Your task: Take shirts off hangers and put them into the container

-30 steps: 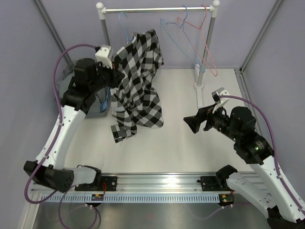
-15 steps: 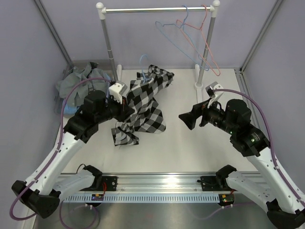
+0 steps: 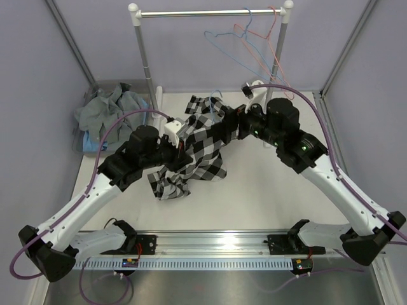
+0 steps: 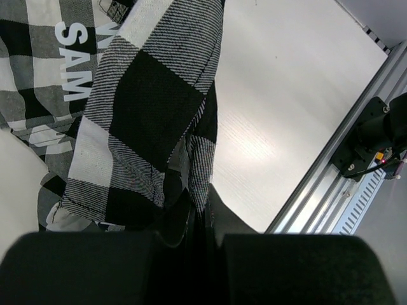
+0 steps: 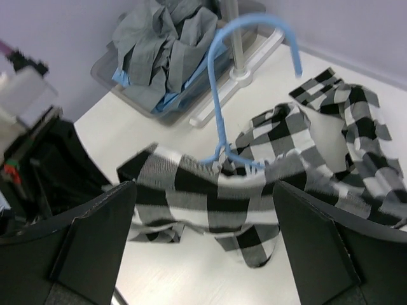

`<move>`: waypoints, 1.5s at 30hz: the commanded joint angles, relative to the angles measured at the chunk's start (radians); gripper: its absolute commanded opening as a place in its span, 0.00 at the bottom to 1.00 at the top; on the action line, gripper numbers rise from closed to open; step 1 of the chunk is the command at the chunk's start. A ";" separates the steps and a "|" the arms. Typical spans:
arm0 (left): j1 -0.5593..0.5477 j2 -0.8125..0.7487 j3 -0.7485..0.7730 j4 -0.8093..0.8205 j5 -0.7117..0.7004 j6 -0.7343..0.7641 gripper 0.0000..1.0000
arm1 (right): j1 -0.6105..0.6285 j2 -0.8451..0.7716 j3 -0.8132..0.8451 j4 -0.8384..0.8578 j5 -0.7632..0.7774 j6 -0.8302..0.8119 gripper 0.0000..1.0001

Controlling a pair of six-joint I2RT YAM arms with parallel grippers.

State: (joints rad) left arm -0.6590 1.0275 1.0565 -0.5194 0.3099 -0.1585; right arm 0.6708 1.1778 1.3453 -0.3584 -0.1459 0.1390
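The black-and-white checked shirt (image 3: 202,152) hangs crumpled over the table, with a light blue hanger (image 5: 219,95) still threaded through it and its hook pointing up. My left gripper (image 4: 202,206) is shut on a fold of this shirt (image 4: 146,101). In the top view the left gripper (image 3: 180,147) sits at the shirt's left side. My right gripper (image 5: 200,190) is open, its fingers either side of the shirt's collar end just below the hanger's neck, touching nothing. The container (image 5: 105,73) at the back left holds a grey shirt (image 3: 105,109) and a light blue shirt (image 5: 166,98).
A silver rack bar (image 3: 210,12) on two posts spans the back of the table. A light blue hanger (image 3: 222,39) and a pink-red hanger (image 3: 272,60) hang bare from its right end. The rack's left post (image 3: 146,63) stands next to the container.
My left gripper pulled the checked shirt and its hanger off the rack, down and toward the table's middle. My right arm swung left and back until its open fingers reached the shirt's hanger end.
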 commanded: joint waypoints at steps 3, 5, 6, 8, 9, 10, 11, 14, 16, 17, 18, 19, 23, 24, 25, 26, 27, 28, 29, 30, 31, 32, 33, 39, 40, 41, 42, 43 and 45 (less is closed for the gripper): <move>-0.004 -0.035 -0.027 0.067 -0.002 0.017 0.00 | 0.012 0.150 0.158 0.085 0.071 0.010 0.94; -0.004 -0.040 -0.035 0.067 -0.006 0.023 0.00 | 0.012 0.184 0.184 0.088 0.045 0.016 0.90; -0.004 -0.043 -0.036 0.067 -0.011 0.028 0.00 | 0.010 0.210 0.204 0.088 0.036 0.019 0.85; -0.004 -0.047 -0.039 0.065 -0.012 0.033 0.00 | 0.012 0.235 0.218 0.093 0.013 0.030 0.81; -0.004 -0.049 -0.039 0.065 -0.015 0.034 0.00 | 0.013 0.243 0.218 0.093 0.009 0.033 0.79; -0.004 -0.050 -0.039 0.065 -0.017 0.036 0.00 | 0.012 0.258 0.216 0.096 0.009 0.033 0.76; -0.004 -0.052 -0.041 0.065 -0.017 0.036 0.00 | 0.013 0.266 0.215 0.096 0.012 0.034 0.74; -0.004 -0.060 -0.043 0.067 -0.018 0.036 0.00 | 0.015 0.284 0.204 0.095 0.011 0.037 0.65; -0.004 -0.063 -0.043 0.067 -0.017 0.036 0.00 | 0.016 0.292 0.201 0.095 0.008 0.036 0.56; -0.004 -0.063 -0.043 0.065 -0.017 0.036 0.00 | 0.018 0.293 0.201 0.093 0.006 0.033 0.53; -0.004 -0.064 -0.043 0.067 -0.017 0.034 0.00 | 0.019 0.298 0.199 0.090 0.006 0.028 0.50; -0.004 -0.064 -0.043 0.065 -0.017 0.033 0.00 | 0.021 0.299 0.202 0.090 0.006 0.025 0.45; -0.004 -0.067 -0.044 0.065 -0.015 0.033 0.00 | 0.027 0.312 0.210 0.076 0.008 0.007 0.23; -0.004 -0.069 -0.044 0.067 -0.017 0.033 0.00 | 0.026 0.315 0.213 0.069 0.008 0.005 0.18; -0.004 -0.069 -0.044 0.067 -0.017 0.031 0.00 | 0.027 0.315 0.213 0.065 0.008 -0.004 0.13; -0.004 -0.069 -0.044 0.067 -0.014 0.031 0.00 | 0.027 0.313 0.210 0.065 0.011 -0.009 0.08; -0.004 -0.070 -0.043 0.068 -0.014 0.027 0.00 | 0.027 0.309 0.206 0.065 0.014 -0.019 0.00; -0.004 -0.072 -0.043 0.067 -0.017 0.024 0.00 | 0.029 0.303 0.201 0.067 0.026 -0.024 0.00; -0.004 -0.070 -0.041 0.065 -0.025 0.017 0.05 | 0.027 0.289 0.183 0.071 0.035 -0.030 0.00; -0.004 -0.072 -0.041 0.065 -0.028 0.017 0.15 | 0.027 0.278 0.170 0.088 0.042 -0.036 0.00; -0.004 -0.073 -0.041 0.067 -0.029 0.017 0.41 | 0.027 0.269 0.157 0.101 0.048 -0.051 0.00; -0.004 -0.079 -0.036 0.067 -0.038 0.014 0.51 | 0.027 0.257 0.125 0.116 0.049 -0.058 0.00; -0.004 -0.084 -0.032 0.065 -0.038 0.010 0.60 | 0.027 0.234 0.106 0.146 0.052 -0.073 0.00; -0.005 -0.124 0.036 0.067 -0.090 -0.061 0.85 | 0.027 0.161 0.008 0.208 0.075 -0.124 0.00; -0.004 -0.124 0.042 0.067 -0.113 -0.071 0.85 | 0.027 0.152 -0.012 0.214 0.075 -0.127 0.00; -0.004 -0.122 0.049 0.065 -0.132 -0.103 0.86 | 0.027 0.135 -0.020 0.228 0.075 -0.131 0.00; -0.004 -0.116 0.059 0.067 -0.149 -0.119 0.86 | 0.027 0.126 -0.028 0.237 0.074 -0.133 0.00; -0.004 -0.109 0.063 0.065 -0.164 -0.128 0.87 | 0.029 0.118 -0.044 0.246 0.072 -0.133 0.00; -0.004 -0.078 0.076 0.065 -0.175 -0.162 0.87 | 0.029 0.100 -0.055 0.266 0.063 -0.160 0.00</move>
State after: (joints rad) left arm -0.6598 0.9291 1.0836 -0.4980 0.1921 -0.2489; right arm 0.6903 1.3369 1.2968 -0.2085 -0.0944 0.0246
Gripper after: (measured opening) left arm 0.864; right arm 0.048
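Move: The blue hanger's neck, poking up from the checked shirt's collar, lies about 6 cm ahead of the open right hand, 5 cm to its left and 3 cm below. From that hand, the left gripper, already shut on a gathered fold of the shirt, is roughly 15 cm left, 7 cm back and 10 cm lower; the container is some 40 cm left and 12 cm ahead, well below. From the left hand the hanger neck is about 12 cm ahead, 10 cm right and 6 cm above. The open right hand reaches about 6 cm forward and 5 cm left to the hanger, easing down some 3 cm, and shuts its fingers on the hanger's neck while the left hand keeps its grip on the shirt almost in place. Once the neck is pinched, the right hand sinks a few centimetres more and draws back and right about 2 cm each way, rising slightly at the very end, as the left fingers open wide, let go of the cloth and that hand lifts some 5 cm off it. ##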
